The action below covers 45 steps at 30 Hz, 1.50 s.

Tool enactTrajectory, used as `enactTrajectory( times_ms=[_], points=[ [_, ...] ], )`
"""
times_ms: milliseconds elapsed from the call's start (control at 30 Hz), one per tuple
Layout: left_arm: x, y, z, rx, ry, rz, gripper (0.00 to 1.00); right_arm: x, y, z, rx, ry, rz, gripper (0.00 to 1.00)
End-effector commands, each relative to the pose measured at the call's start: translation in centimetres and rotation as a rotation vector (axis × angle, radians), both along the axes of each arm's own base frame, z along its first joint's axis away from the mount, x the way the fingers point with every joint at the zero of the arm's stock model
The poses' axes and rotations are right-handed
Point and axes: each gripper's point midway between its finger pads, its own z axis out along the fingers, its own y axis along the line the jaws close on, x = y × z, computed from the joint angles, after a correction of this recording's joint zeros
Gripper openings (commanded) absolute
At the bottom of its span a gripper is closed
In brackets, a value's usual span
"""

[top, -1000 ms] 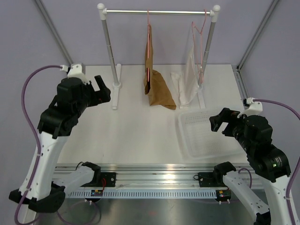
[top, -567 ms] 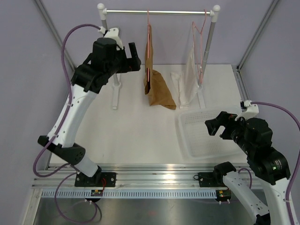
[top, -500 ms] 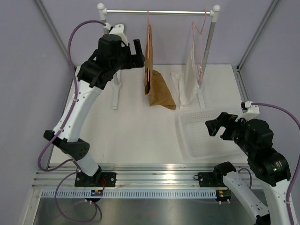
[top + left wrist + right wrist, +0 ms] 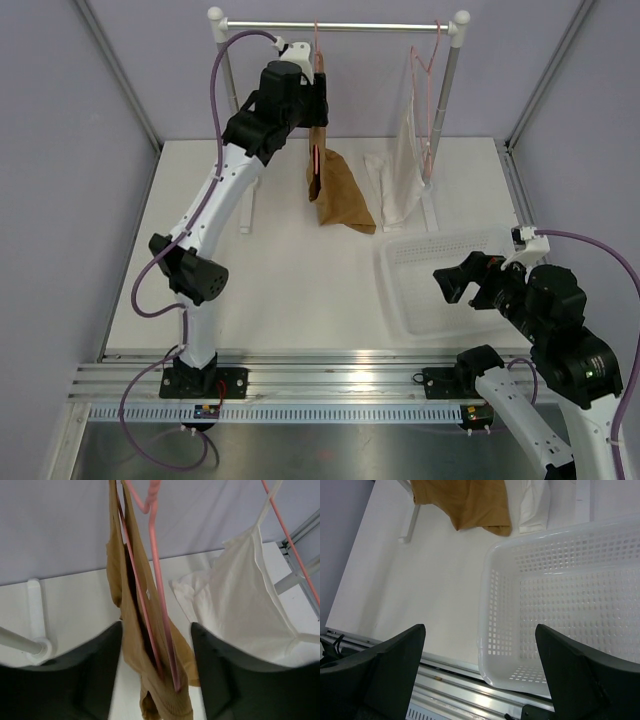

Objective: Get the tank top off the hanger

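The tan tank top (image 4: pixel 335 190) hangs on the pink wire hanger (image 4: pixel 316 45) from the rack's rail, its lower end resting on the table. My left gripper (image 4: pixel 318 95) is raised to the hanger's upper part. In the left wrist view it (image 4: pixel 156 680) is open, with the tank top (image 4: pixel 167 702) and the hanger (image 4: pixel 157 595) between the two fingers, not clamped. My right gripper (image 4: pixel 462 283) is open and empty, low over the white basket. In the right wrist view it (image 4: pixel 480 680) shows the tank top's hem (image 4: pixel 465 500) far ahead.
A white sheer garment (image 4: pixel 405 170) hangs on a second pink hanger (image 4: pixel 432 70) to the right, also in the left wrist view (image 4: pixel 240 600). The rack has a rail (image 4: pixel 380 26) and two posts (image 4: pixel 232 100). A white perforated basket (image 4: pixel 400 300) sits at the right front.
My left arm has risen from the table's left side and swung right, up to the tank top's hanger. My right gripper has shifted slightly left over the basket.
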Motion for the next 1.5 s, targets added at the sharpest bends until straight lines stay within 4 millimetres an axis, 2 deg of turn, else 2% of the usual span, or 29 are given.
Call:
enactTrajectory(
  times_ms=[0, 100, 133, 200, 233, 333, 600, 667, 700, 733, 800, 933, 967, 1033, 1100, 1133, 1167, 1200, 1233, 1267, 1300, 1333, 1367, 1400, 1433, 1467],
  points=[
    [1.9, -0.2, 2.6, 0.002, -0.115, 0.03, 0.47, -0.5, 0.6, 0.3, 0.022, -0.003, 0.036, 0.99],
    [2.4, 0.1, 2.8, 0.005, -0.134, 0.056, 0.32, -0.4, 0.5, 0.0, 0.012, -0.001, 0.033, 0.99],
    [2.6, 0.0, 2.8, 0.004, -0.137, 0.057, 0.24, -0.4, 0.5, 0.0, 0.011, -0.001, 0.035, 0.99],
    [2.8, -0.1, 2.9, -0.002, -0.144, 0.058, 0.19, -0.1, 0.7, -0.2, 0.009, 0.006, 0.041, 0.99],
    [2.7, 0.0, 3.1, -0.005, -0.147, 0.061, 0.09, 0.0, 0.9, -0.3, 0.011, 0.011, 0.049, 1.0],
    [2.2, 0.2, 3.9, -0.016, -0.16, 0.065, 0.03, 0.5, 1.4, -0.5, 0.02, 0.018, 0.063, 1.0],
    [0.0, 2.1, 9.1, -0.055, -0.255, 0.094, 0.0, 1.0, 2.2, -1.0, 0.036, 0.033, 0.088, 0.99],
    [-0.6, 2.4, 9.5, -0.056, -0.258, 0.097, 0.0, 1.1, 2.3, -1.2, 0.037, 0.038, 0.089, 0.99],
    [-1.6, 3.0, 10.9, -0.07, -0.28, 0.1, 0.0, 1.2, 2.3, -1.3, 0.036, 0.039, 0.089, 0.99],
    [-1.8, 3.1, 10.7, -0.064, -0.274, 0.101, 0.0, 1.2, 2.3, -1.4, 0.037, 0.043, 0.09, 1.0],
    [-3.4, 4.1, 12.7, -0.092, -0.308, 0.106, 0.0, 1.2, 2.4, -1.2, 0.038, 0.043, 0.096, 1.0],
    [-5.6, 5.0, 14.2, -0.114, -0.325, 0.085, 0.0, 1.3, 2.5, -0.4, 0.047, 0.019, 0.096, 1.0],
    [-5.8, 4.9, 13.5, -0.108, -0.304, 0.079, 0.0, 1.3, 2.5, 0.0, 0.051, 0.008, 0.098, 1.0],
    [-7.0, 5.2, 13.3, -0.105, -0.28, 0.058, 0.0, 1.3, 2.6, 0.4, 0.054, 0.001, 0.101, 0.99],
    [-7.8, 5.4, 12.0, -0.098, -0.233, 0.051, 0.0, 1.4, 2.7, 0.8, 0.057, -0.008, 0.107, 1.0],
    [-9.4, 6.2, 12.6, -0.112, -0.233, 0.046, 0.0, 1.6, 2.8, 0.8, 0.053, -0.007, 0.11, 0.99],
    [-10.2, 6.4, 12.5, -0.126, -0.225, 0.039, 0.0, 1.7, 2.8, 1.2, 0.055, -0.014, 0.112, 0.99],
    [-10.6, 6.0, 10.4, -0.112, -0.176, 0.014, 0.0, 1.7, 3.0, 1.4, 0.06, -0.018, 0.121, 0.99],
    [-11.4, 6.3, 10.3, -0.124, -0.167, 0.01, 0.0, 1.9, 3.2, 1.5, 0.063, -0.015, 0.131, 1.0],
    [-13.1, 7.0, 10.7, -0.152, -0.167, 0.004, 0.0, 1.8, 3.8, 2.2, 0.081, -0.032, 0.162, 1.0],
    [-13.9, 6.8, 8.7, -0.145, -0.118, -0.021, 0.0, 1.8, 4.3, 2.4, 0.092, -0.039, 0.186, 0.99],
    [-14.7, 6.9, 7.8, -0.148, -0.094, -0.036, 0.0, 1.9, 4.8, 2.7, 0.11, -0.042, 0.209, 1.0],
    [-17.0, 7.7, 8.6, -0.184, -0.112, -0.053, 0.0, 2.2, 5.6, 3.5, 0.135, -0.074, 0.244, 0.99],
    [-18.0, 7.9, 8.0, -0.193, -0.1, -0.068, 0.0, 1.7, 6.7, 3.9, 0.168, -0.08, 0.317, 1.0],
    [-18.4, 7.2, 4.7, -0.185, -0.035, -0.101, 0.0, 1.8, 7.4, 4.3, 0.207, -0.077, 0.342, 1.0],
    [-19.6, 7.3, 4.2, -0.212, -0.026, -0.123, 0.0, 2.2, 8.2, 5.3, 0.24, -0.119, 0.378, 0.99]
  ],
)
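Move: Between my half-open left fingers, the near arm of the brown tank top's hanger lies about 2 cm ahead and 2 cm lower, with no offset sideways. The tank top hangs roughly 5 cm ahead, 2 cm right and 15 cm below; the rail is some 8 cm ahead and 10 cm up, straight in front. The white cloth sits about 17 cm right, 6 cm ahead and 12 cm lower. From my right hand the hanger arm is some 33 cm ahead, 24 cm left, 7 cm higher. I ease my left hand about 2 cm forward and down, shut the fingers and pinch the hanger's near arm. Then I lift it some 10 cm while drawing back and left, and keep pulling back towards myself as I sink again, about 18 cm back from the rail in all. My open right hand dips slightly, then rises and drifts 5 cm left towards the tank top, turning a little counter-clockwise. ##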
